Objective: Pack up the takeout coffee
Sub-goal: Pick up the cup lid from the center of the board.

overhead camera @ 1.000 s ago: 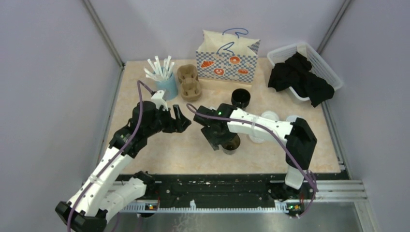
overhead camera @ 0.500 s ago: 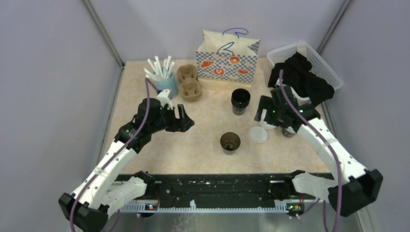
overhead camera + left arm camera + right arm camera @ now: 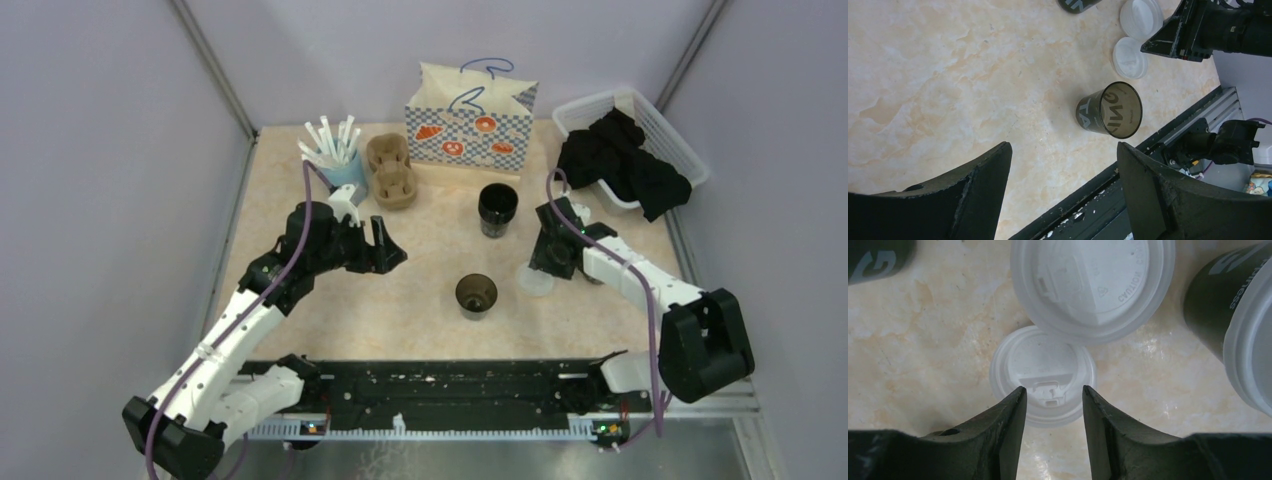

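Two open black cups stand on the table, one (image 3: pixel 477 295) near the middle, also in the left wrist view (image 3: pixel 1110 110), and one (image 3: pixel 497 208) farther back. A white lid (image 3: pixel 537 280) lies flat on the table right of the near cup. My right gripper (image 3: pixel 549 262) hangs over this lid (image 3: pixel 1043 372), its jaws partly open with nothing between them (image 3: pixel 1054 390). A larger-looking lid (image 3: pixel 1093 285) lies beyond it, and a lidded black cup (image 3: pixel 1233 325) stands to the right. My left gripper (image 3: pixel 385 247) is wide open and empty (image 3: pixel 1063 147), left of the near cup.
A checkered paper bag (image 3: pixel 470 120) stands at the back. A light-blue cup of straws (image 3: pixel 340 165) and a brown pulp carrier (image 3: pixel 390 172) are back left. A white basket (image 3: pixel 670 135) with black cloth sits back right. The black rail (image 3: pixel 450 385) runs along the near edge.
My right arm left the near cup, swung right and came down over the lids, its jaws widening then narrowing. The left gripper edged slightly to the right.
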Tool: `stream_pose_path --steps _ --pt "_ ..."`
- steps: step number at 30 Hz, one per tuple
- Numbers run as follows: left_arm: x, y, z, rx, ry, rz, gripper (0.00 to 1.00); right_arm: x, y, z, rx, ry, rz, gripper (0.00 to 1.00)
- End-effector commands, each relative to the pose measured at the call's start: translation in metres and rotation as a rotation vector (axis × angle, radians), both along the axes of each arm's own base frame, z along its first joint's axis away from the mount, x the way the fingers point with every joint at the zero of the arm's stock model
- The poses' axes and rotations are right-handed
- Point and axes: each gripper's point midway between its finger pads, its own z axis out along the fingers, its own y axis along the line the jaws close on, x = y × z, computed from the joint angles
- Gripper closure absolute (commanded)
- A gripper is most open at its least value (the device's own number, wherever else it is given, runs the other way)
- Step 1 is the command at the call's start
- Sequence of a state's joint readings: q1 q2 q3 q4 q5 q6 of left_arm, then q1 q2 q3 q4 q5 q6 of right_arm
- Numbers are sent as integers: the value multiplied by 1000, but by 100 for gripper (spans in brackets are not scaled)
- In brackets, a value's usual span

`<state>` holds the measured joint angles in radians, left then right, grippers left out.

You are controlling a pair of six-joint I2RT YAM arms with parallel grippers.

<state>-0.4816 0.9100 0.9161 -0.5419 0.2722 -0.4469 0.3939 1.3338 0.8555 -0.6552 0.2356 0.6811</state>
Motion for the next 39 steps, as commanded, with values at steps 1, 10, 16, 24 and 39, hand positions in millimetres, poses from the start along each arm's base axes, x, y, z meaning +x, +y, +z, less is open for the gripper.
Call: stream_pose_path --steps 1,10,16,24,39 --pt "4 -6 26 -53 -70 -12 16 2 -13 -10 -34 -24 -51 55" --pt "3 -11 25 -62 -52 -36 16 -13 -18 -41 -46 34 -56 56" --pt "3 -14 29 -70 -54 -46 16 -13 -15 -41 -35 25 -40 83" --pt "12 -50 51 -183 43 -154 18 -1 -4 70 -106 -131 191 100" --pt "54 -96 60 -89 119 -133 41 6 118 205 -237 -352 687 100"
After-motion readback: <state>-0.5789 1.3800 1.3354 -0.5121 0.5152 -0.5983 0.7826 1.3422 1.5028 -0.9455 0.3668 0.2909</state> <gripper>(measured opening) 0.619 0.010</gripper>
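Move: The cup lid lies flat on the board about 5 cm below the right fingertips, barely 1 cm ahead and 2 cm left. Beyond it, 9 cm ahead of the right hand and 3 cm right, stands the white lid stack; the lidded cup is 13 cm to the right and 3 cm ahead, the empty brown cup 17 cm left and 6 cm back. From the left hand, the cup lid is roughly 33 cm right, 7 cm ahead and 20 cm lower. The cup lid's near edge is where the right hand goes: it sinks about 5 cm, easing back, its half-open fingers shut to pinch the rim, then it lifts the lid some 25 cm and sweeps it left, turning about 35 degrees counter-clockwise while the fingers tip forward-up. The left hand swings about 11 cm right, rising a little, towards the lid, fingers beginning to close. ##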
